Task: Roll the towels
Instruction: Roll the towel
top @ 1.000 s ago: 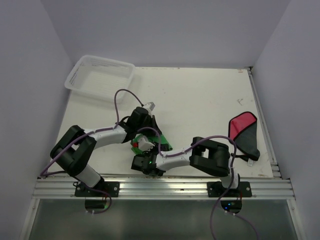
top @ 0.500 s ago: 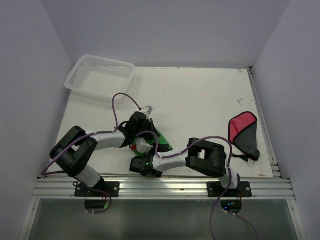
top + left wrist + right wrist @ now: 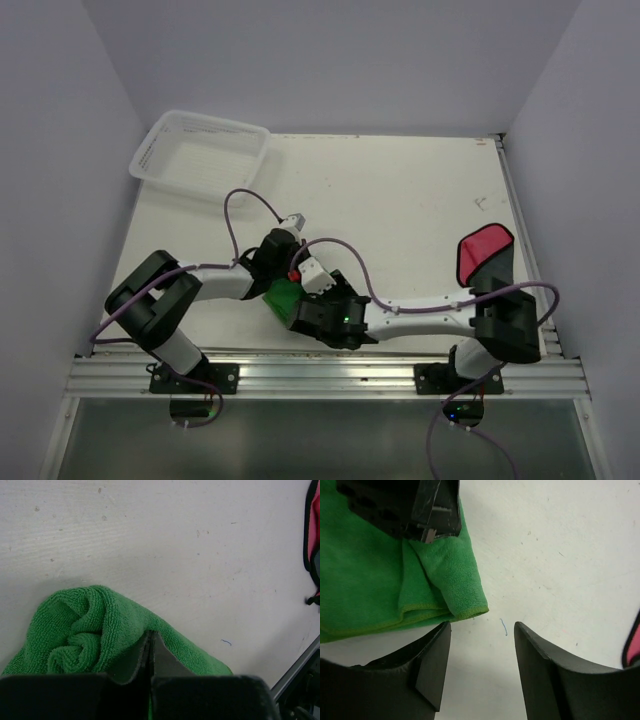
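The green towel (image 3: pixel 282 298) lies partly rolled near the table's front edge, between both grippers. Its coiled end (image 3: pixel 82 635) shows in the left wrist view. My left gripper (image 3: pixel 285 280) is shut, fingertips (image 3: pixel 150 637) pressed together on a fold of the green cloth. My right gripper (image 3: pixel 482 625) stands open just in front of the towel's loose corner (image 3: pixel 465 605), with only bare table between its fingers. In the top view, the right gripper (image 3: pixel 303 313) hovers beside the towel. The red towel (image 3: pixel 485 255) with its dark underside lies flat at the far right.
A white mesh basket (image 3: pixel 205 155) stands at the back left corner. A metal rail (image 3: pixel 320 375) runs along the near edge. The right arm (image 3: pixel 430 312) stretches across the front of the table. The red towel's edge (image 3: pixel 314 525) shows at the right.
My right gripper has opened and no longer holds the green towel. Its arm has stretched out, the elbow swinging to the right. The left gripper stayed shut on the towel.
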Robot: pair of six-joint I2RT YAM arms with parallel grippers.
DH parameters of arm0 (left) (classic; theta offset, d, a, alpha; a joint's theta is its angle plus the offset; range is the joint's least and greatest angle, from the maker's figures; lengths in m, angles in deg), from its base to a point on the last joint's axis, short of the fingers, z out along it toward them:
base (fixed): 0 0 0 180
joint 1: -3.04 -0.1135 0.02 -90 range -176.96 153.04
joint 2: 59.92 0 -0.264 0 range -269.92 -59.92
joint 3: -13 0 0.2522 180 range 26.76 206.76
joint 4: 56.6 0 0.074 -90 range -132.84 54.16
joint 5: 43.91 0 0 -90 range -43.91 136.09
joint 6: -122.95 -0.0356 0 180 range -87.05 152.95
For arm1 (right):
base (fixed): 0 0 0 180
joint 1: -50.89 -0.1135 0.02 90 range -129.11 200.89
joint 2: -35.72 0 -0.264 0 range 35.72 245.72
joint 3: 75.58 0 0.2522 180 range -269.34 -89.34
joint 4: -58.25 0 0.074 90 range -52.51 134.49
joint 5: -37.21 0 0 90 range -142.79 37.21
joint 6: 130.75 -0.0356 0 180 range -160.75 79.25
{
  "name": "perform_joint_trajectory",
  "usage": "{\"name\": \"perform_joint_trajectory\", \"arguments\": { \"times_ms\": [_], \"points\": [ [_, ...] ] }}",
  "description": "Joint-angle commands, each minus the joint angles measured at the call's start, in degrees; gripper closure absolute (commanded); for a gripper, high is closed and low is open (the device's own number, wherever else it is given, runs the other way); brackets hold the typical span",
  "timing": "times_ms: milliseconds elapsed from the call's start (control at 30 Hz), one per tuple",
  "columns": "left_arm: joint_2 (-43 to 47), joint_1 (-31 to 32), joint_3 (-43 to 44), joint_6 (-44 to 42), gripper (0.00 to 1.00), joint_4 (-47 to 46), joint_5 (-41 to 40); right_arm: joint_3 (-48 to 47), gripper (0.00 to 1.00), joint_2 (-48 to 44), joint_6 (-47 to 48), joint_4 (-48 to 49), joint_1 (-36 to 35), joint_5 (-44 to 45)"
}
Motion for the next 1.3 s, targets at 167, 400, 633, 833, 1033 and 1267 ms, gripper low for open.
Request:
{"name": "perform_joint_trajectory", "arguments": {
  "times_ms": [167,400,633,833,1033,1267],
  "points": [
    [-2.1,0.0,-2.2,-1.1,1.00,5.5,-3.9,11.4,0.41,-18.1,-5.8,15.8,3.8,-12.2],
    [-1.2,0.0,-1.7,-1.6,1.00,6.5,-4.2,21.1,0.41,-23.6,-10.7,28.3,22.6,-36.0],
    [-0.5,0.0,-1.6,-2.1,1.00,7.2,-4.6,24.9,0.41,-19.9,-15.1,37.9,30.9,-50.9],
    [-0.2,0.0,-1.5,-1.8,1.00,7.7,-4.9,27.0,0.44,-15.3,-18.3,43.5,32.0,-55.5],
    [0.5,0.0,-1.9,-0.9,1.00,8.1,-5.4,29.0,0.51,-12.0,-19.6,47.3,32.1,-58.7],
    [0.7,0.0,-3.6,1.1,1.00,7.6,-7.8,29.2,0.79,-9.9,-20.4,49.8,32.1,-60.8]
  ]
}}
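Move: The green towel's right end, by its near corner, lies about 3 cm ahead of the open right hand, 1 cm to its left and 5 cm below. The left gripper, already shut on the towel's far-right edge, is 8 cm ahead and 8 cm left; the red-and-black pouch is 9 cm ahead, 36 cm right. From the left hand, that right end lies some 5 cm back, 7 cm right, about level. Right hand lifts, sweeps forward-right, sinks about 8 cm, rolling some 60 degrees, and pinches the towel's right end. ##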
